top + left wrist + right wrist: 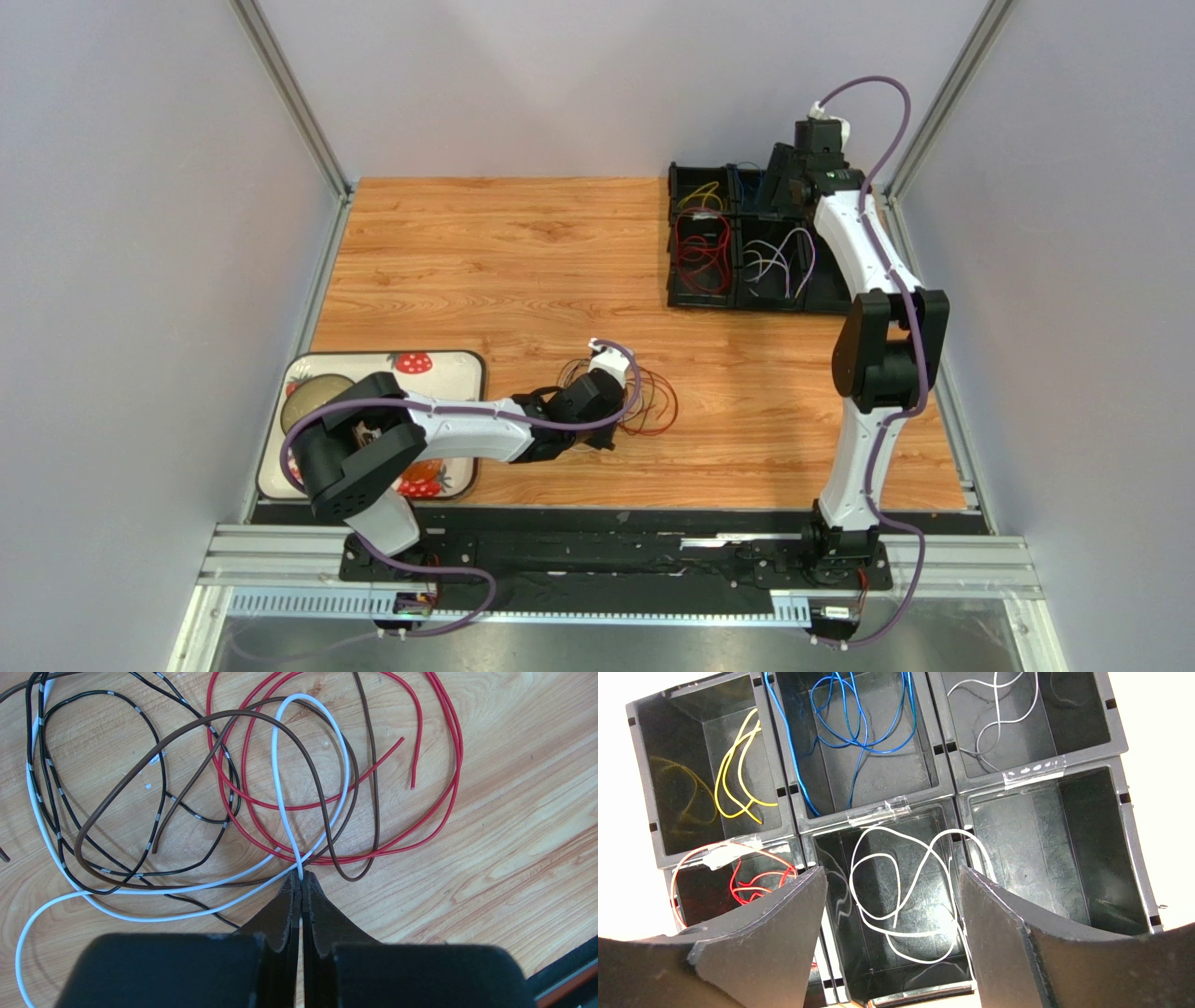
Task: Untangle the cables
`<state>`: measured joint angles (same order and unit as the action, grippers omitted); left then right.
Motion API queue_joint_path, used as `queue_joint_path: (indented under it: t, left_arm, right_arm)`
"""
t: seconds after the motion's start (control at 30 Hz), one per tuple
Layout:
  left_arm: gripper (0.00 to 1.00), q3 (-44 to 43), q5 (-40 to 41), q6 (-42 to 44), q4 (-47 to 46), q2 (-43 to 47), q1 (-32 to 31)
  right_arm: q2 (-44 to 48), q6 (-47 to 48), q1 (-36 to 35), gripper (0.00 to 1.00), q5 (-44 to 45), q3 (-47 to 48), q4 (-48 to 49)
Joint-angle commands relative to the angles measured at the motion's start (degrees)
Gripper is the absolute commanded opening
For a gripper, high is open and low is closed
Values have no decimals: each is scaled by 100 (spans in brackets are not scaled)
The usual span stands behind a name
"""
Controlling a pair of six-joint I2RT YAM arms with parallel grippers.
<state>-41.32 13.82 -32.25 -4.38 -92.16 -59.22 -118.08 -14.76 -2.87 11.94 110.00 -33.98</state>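
A loose tangle of cables point(648, 402) lies on the wooden table in front of the left arm. In the left wrist view it shows as a red cable point(449, 777), a brown cable point(210, 724), a black cable with white marks point(163, 791) and a light blue cable point(277, 763). My left gripper point(302, 877) is shut on the light blue cable where its loop crosses itself. My right gripper point(892, 870) hangs open over the black compartment box point(697, 290). A white cable point(927, 864) lies loose in the compartment under its jaws, not held.
Other compartments hold yellow cables point(738, 770), blue cables point(850, 721), a pale grey cable point(997, 714) and red cables point(756, 882); one compartment point(1060, 847) is bare. A strawberry-print tray point(446, 367) with a round dish point(316, 396) sits at the near left. Metal frame posts flank the table.
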Motion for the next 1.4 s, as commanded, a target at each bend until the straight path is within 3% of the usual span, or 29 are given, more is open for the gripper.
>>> queue_joint_path:
  t: [0.0, 0.33, 0.7, 0.93, 1.37]
  left_arm:
    - [0, 133, -64, -1, 245, -65, -10]
    - [0, 133, -73, -9, 245, -48, -10]
    - [0, 159, -117, -1, 412, 207, -10]
    - [0, 133, -248, -1, 622, 1014, -2]
    - [0, -877, -169, 140, 1949, 2334, -10]
  right_arm:
    - [329, -70, -29, 74, 1, 84, -39]
    - [1304, -457, -143, 73, -254, -821, -56]
    - [3350, -1028, -977, 72, -430, -3270, 172]
    - [4389, -1564, -1373, 72, -860, -4389, 286]
    - [5339, -2004, -2121, 68, -1774, -5207, 321]
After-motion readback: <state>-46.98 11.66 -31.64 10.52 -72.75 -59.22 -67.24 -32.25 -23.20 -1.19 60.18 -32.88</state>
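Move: The open right hand stands over the box, with the cable tangle about 28 cm back and 28 cm to its left, some 17 cm lower; the boxed white cable is almost beneath it, 2 cm left and 13 cm down, and the boxed red cable 14 cm left, level with it. The left hand, already pinching a pale cable, has the tangle's middle 6 cm ahead and 2 cm right, with the red coil 5 cm ahead and 5 cm right of the hand, all just below it. The right hand leaves the box with its fingers staying wide open, sweeping about 25 cm back and 15 cm left at roughly the same height, bulging up a few centimetres on the way, towards the cable tangle, while it rolls its left side up and turns counter-clockwise, some 20 degrees each. The left hand first waits, then edges slightly back and left before rising about 11 cm above the table, its shut fingers keeping their pinch on the pale cable and drawing it up from the tangle. ##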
